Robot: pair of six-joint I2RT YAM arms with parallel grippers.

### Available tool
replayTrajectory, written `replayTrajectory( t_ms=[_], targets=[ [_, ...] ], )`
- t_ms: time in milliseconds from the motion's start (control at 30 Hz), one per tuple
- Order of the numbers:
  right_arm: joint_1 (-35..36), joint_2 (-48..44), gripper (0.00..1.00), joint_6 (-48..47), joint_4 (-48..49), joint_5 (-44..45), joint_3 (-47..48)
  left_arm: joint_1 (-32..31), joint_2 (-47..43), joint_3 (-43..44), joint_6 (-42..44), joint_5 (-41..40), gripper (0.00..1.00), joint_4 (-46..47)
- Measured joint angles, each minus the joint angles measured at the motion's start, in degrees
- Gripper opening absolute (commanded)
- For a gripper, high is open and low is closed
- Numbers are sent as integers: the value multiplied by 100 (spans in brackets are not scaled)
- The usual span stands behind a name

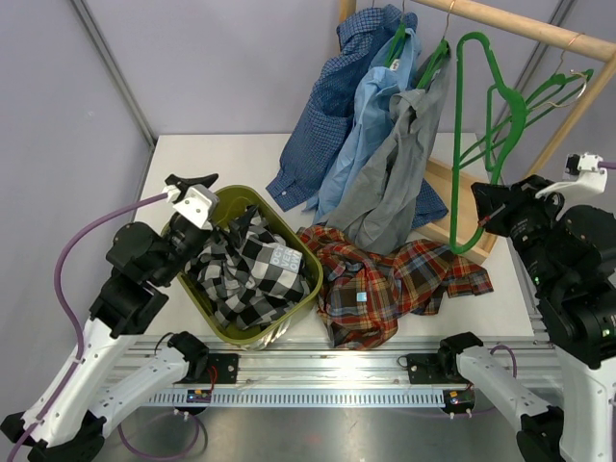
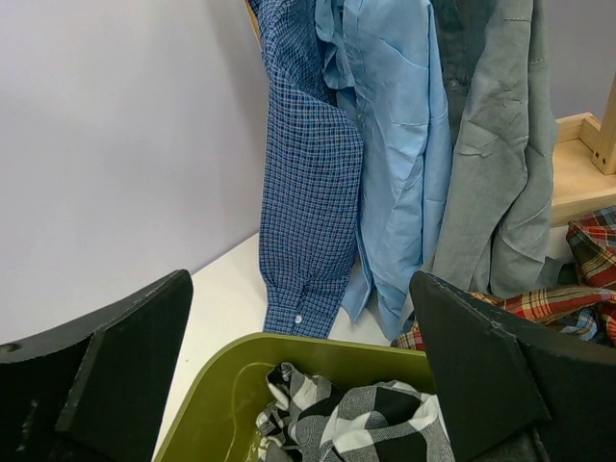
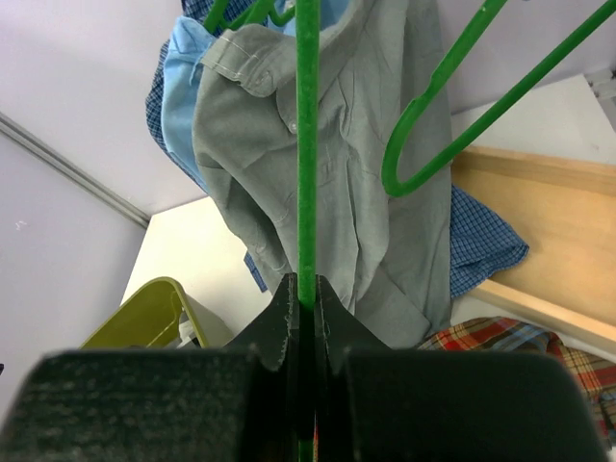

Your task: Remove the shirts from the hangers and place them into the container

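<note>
The olive-green container (image 1: 306, 289) stands front left with the black-and-white check shirt (image 1: 252, 269) crumpled inside. My left gripper (image 1: 192, 204) hangs open and empty over the container's left rim (image 2: 318, 351); the check shirt (image 2: 375, 423) lies below its fingers. The red plaid shirt (image 1: 395, 279) lies flat on the table, off any hanger. Dark blue (image 1: 332, 115), light blue (image 1: 377, 101) and grey (image 1: 404, 164) shirts hang on green hangers. My right gripper (image 1: 481, 221) is shut on the lower part of a bare green hanger (image 1: 472, 135), whose bar (image 3: 307, 144) runs up from between the jaws.
A wooden rail (image 1: 520, 24) carries the hangers, with another bare green hanger (image 1: 539, 96) to the right. The rack's wooden base (image 1: 452, 188) sits behind the plaid shirt. A sleeve of the dark blue shirt (image 2: 308, 241) drapes onto the table beyond the container.
</note>
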Motion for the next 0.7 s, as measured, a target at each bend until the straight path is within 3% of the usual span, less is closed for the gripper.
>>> replayTrajectory(
  t_ms=[400,700],
  targets=[
    [-4,1930,0,315,-514,437,1416,0,133,0,-35,55,99,50],
    [-4,2992,0,-44,-584,1126,2404,0,133,-11,-44,153,99,81]
  ],
)
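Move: The empty green hanger is already clamped in the right gripper. The free stretch of wooden rail it is being taken to lies about 26 cm ahead of this hand, 8 cm to its right and 12 cm above. The empty hangers already hung there are some 16 cm ahead, 8 cm right and 5 cm up; the grey shirt's middle is 14 cm ahead, 9 cm left and 10 cm lower. From the left hand that rail spot is roughly 28 cm ahead, 55 cm right and 18 cm up. Keep the right fingers shut on the green hanger and carry it forward about 12 cm, nearly level, taking its hook towards the wooden rail between the grey shirt and the hangers already hung. As you go, tip the fingers down and swing them clockwise, some 10 degrees each. ##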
